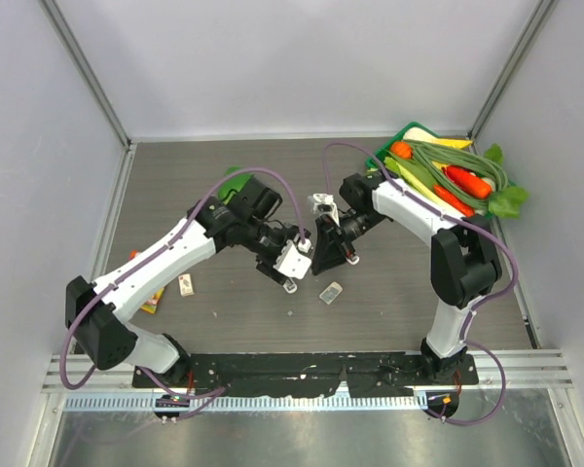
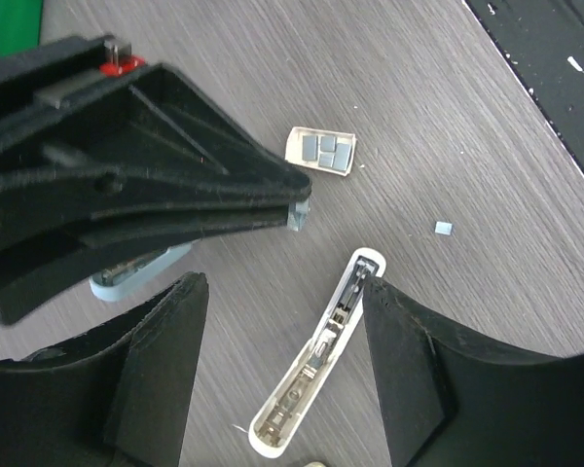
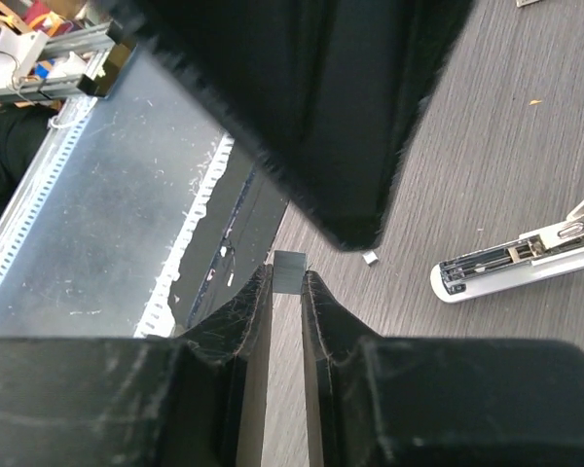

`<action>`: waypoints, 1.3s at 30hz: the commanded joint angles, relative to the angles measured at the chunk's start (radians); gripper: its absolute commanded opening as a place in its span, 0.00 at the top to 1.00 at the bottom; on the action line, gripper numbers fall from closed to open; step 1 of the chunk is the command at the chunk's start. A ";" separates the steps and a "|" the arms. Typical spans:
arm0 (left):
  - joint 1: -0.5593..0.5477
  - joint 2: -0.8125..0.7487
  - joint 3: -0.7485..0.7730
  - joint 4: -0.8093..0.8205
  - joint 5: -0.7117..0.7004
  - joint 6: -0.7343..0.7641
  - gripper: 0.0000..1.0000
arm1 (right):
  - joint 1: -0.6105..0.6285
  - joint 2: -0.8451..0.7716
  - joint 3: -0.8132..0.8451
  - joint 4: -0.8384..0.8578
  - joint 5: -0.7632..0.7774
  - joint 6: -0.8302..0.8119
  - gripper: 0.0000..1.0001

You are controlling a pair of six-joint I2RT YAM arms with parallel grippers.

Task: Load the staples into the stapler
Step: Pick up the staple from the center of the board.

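The white stapler lies open on the table, metal channel up, seen between the fingers of my left gripper. That gripper is open and well above it, and its right finger shows close by the stapler's far end. My right gripper is shut on a small grey strip of staples, held above the table just beyond the stapler. The same strip shows at the right gripper's tip in the left wrist view. The opened staple box lies further off with a few staple blocks in it.
A loose staple piece lies right of the stapler. A pale blue-grey bar lies under the right gripper. A green tray of toy vegetables stands back right. A small card and coloured items lie by the left arm.
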 commanded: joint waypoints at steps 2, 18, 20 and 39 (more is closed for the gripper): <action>-0.064 0.028 0.051 -0.023 -0.086 -0.013 0.33 | -0.010 0.029 -0.004 -0.168 -0.080 -0.014 0.79; -0.118 0.077 0.061 -0.001 -0.109 -0.062 0.45 | -0.041 0.027 -0.019 -0.168 -0.117 -0.016 0.79; -0.121 0.080 0.060 0.004 -0.110 -0.067 0.45 | -0.041 0.023 -0.018 -0.168 -0.119 -0.014 0.79; -0.143 0.127 0.087 0.032 -0.104 -0.133 0.57 | -0.046 0.009 -0.022 -0.164 -0.129 -0.012 0.79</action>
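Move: The staple is about 1 cm back, 2 cm right and 2 cm below the open left gripper's point; the right gripper already pinches it in its fingertips. On the board, some 17 cm below the left gripper, the white stapler's middle lies about 4 cm left and 3 cm ahead. The staple box lies roughly 6 cm right and 5 cm back, a loose staple piece about 2 cm left and 9 cm back. Ease the left gripper down and right, about 4 cm in all with a slight draw back, until its fingertips come level with the staple; tip them some 8 degrees steeper while narrowing the fingers to a bit under half open. Keep the right gripper's pinch on the staple, letting it creep about 1 cm forward. ##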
